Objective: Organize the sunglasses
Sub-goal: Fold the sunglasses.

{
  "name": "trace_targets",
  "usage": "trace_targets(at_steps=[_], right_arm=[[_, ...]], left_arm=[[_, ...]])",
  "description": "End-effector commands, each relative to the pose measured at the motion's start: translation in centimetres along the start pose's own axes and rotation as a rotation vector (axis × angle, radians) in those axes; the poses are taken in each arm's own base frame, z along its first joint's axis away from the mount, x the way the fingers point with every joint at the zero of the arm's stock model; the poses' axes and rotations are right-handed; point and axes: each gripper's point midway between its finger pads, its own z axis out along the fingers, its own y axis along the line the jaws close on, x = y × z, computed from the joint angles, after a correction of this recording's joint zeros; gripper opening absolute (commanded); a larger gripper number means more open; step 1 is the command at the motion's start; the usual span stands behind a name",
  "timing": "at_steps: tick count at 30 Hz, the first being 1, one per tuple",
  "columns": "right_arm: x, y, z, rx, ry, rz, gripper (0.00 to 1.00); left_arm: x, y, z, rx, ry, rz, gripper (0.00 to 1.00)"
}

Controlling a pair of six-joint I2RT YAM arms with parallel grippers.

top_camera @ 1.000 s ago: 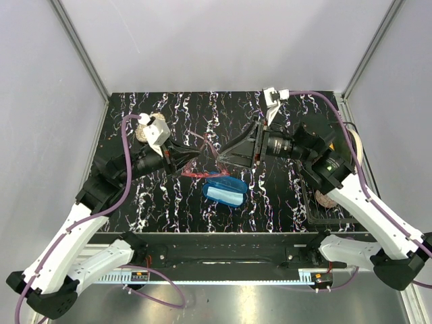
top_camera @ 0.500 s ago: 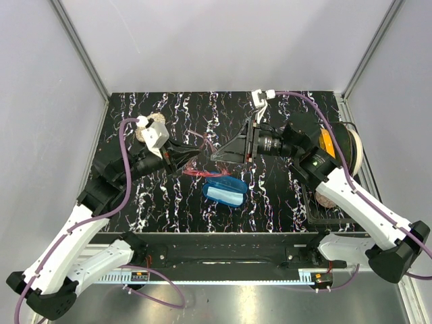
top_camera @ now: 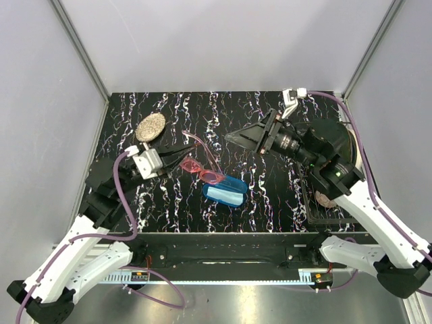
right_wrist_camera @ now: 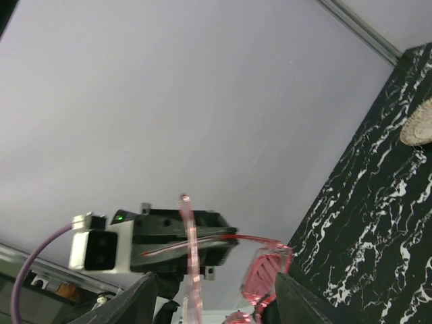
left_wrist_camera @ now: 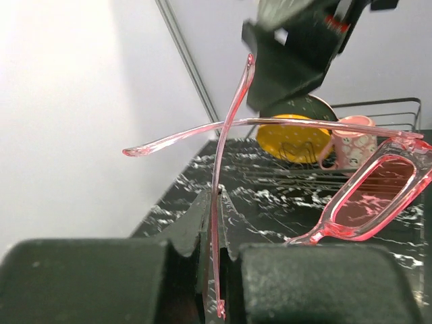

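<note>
The sunglasses (top_camera: 201, 168) are a thin pink frame with pink lenses, held in the air left of centre. My left gripper (top_camera: 177, 160) is shut on one temple arm (left_wrist_camera: 217, 223), and the other temple crosses it. The lenses (left_wrist_camera: 378, 197) hang to the right of the fingers. In the top view the lens end sits just over the left end of the blue case (top_camera: 225, 190), which lies on the table with a pale blue inside showing. My right gripper (top_camera: 236, 138) is open and empty, raised up and to the right of the sunglasses (right_wrist_camera: 268, 268).
A speckled beige oval (top_camera: 150, 126) lies at the back left of the black marbled table (top_camera: 169, 202). A wire basket (top_camera: 322, 214) stands at the right, with a yellow disc (left_wrist_camera: 293, 138) and a patterned cup (left_wrist_camera: 351, 138) in it. Grey walls enclose the table.
The right gripper has let go of the sunglasses and drawn back up and to the right. The left arm has pulled back to the left and nearer, taking the sunglasses with it.
</note>
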Motion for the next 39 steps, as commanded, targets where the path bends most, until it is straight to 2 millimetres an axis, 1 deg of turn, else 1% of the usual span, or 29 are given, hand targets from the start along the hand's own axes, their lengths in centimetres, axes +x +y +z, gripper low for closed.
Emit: trace_targets(at_steps=[1, 3, 5, 6, 7, 9, 13, 16, 17, 20, 21, 22, 23, 24, 25, 29, 33, 39], right_arm=[[1.6, -2.1, 1.2, 0.061, 0.105, 0.078, 0.73], [2.1, -2.7, 1.4, 0.069, 0.129, 0.079, 0.73], [2.7, -2.5, 1.6, 0.048, 0.174, 0.084, 0.73], [3.0, -1.5, 1.5, 0.008, 0.208, 0.082, 0.73], [3.2, -1.3, 1.8, -0.007, 0.228, 0.098, 0.72], [3.4, -0.2, 1.9, -0.067, 0.265, 0.099, 0.72], [4.0, 0.7, 2.0, -0.117, 0.330, 0.127, 0.71], [4.4, 1.2, 1.9, -0.155, 0.368, 0.149, 0.63], [4.3, 1.7, 2.0, -0.184, 0.366, 0.139, 0.60], [4.7, 1.5, 2.1, -0.191, 0.392, 0.160, 0.54], [4.9, 1.4, 2.1, -0.194, 0.403, 0.166, 0.54], [5.0, 1.5, 2.0, -0.199, 0.409, 0.181, 0.53], [4.9, 1.9, 2.0, -0.226, 0.406, 0.175, 0.53], [5.1, 1.7, 1.9, -0.228, 0.417, 0.188, 0.52], [5.1, 1.8, 1.9, -0.232, 0.419, 0.189, 0.52], [5.4, 1.4, 1.7, -0.227, 0.428, 0.190, 0.52], [5.9, 0.9, 1.8, -0.219, 0.449, 0.198, 0.52], [6.2, 0.7, 1.7, -0.221, 0.463, 0.197, 0.51]], left_arm=[[-6.3, 0.1, -0.3, 0.031, -0.212, 0.275, 0.00], [-7.3, -0.3, -0.3, 0.059, -0.250, 0.317, 0.00], [-8.2, -0.5, -0.2, 0.078, -0.279, 0.360, 0.00], [-8.5, -1.0, -0.2, 0.105, -0.295, 0.391, 0.00], [-8.6, -1.1, 0.0, 0.118, -0.301, 0.405, 0.00], [-8.8, -1.3, 0.3, 0.133, -0.319, 0.441, 0.00], [-9.4, -1.7, 0.9, 0.167, -0.352, 0.497, 0.00], [-9.9, -1.8, 1.3, 0.189, -0.373, 0.525, 0.00], [-9.9, -2.0, 1.4, 0.194, -0.383, 0.531, 0.00], [-10.4, -1.9, 1.7, 0.185, -0.400, 0.560, 0.00], [-10.6, -1.9, 1.8, 0.183, -0.405, 0.580, 0.00], [-10.3, -1.8, 2.0, 0.183, -0.394, 0.579, 0.00], [-10.5, -1.7, 2.1, 0.182, -0.393, 0.585, 0.00], [-10.2, -1.6, 2.3, 0.179, -0.385, 0.597, 0.00], [-9.9, -1.5, 2.5, 0.179, -0.373, 0.595, 0.00], [-9.8, -1.6, 2.6, 0.181, -0.374, 0.598, 0.00], [-10.4, -1.6, 2.4, 0.181, -0.395, 0.603, 0.00], [-10.3, -1.6, 2.7, 0.183, -0.394, 0.598, 0.00]])
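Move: The left hand already pinches one temple of the sunglasses, whose middle sits about 3 cm to that hand's right and 2 cm back, level with it. For the open right hand they are some 7 cm to the left, 4 cm back and roughly 7 cm lower. Far below, about 40 cm under the right hand, the open blue case lies about 5 cm ahead and 3 cm left, and the white cloth in it 3 cm ahead and 4 cm left. Keeping its pinch on the temple, the left hand lifts the sunglasses about 6 cm, drawing them back and right, and rolls some 35 degrees, forward side rising. The right hand comes left to the free temple and lenses, dipping and then rising a little as it draws back, turning counter-clockwise and part-closing; a touch can't be made out. ##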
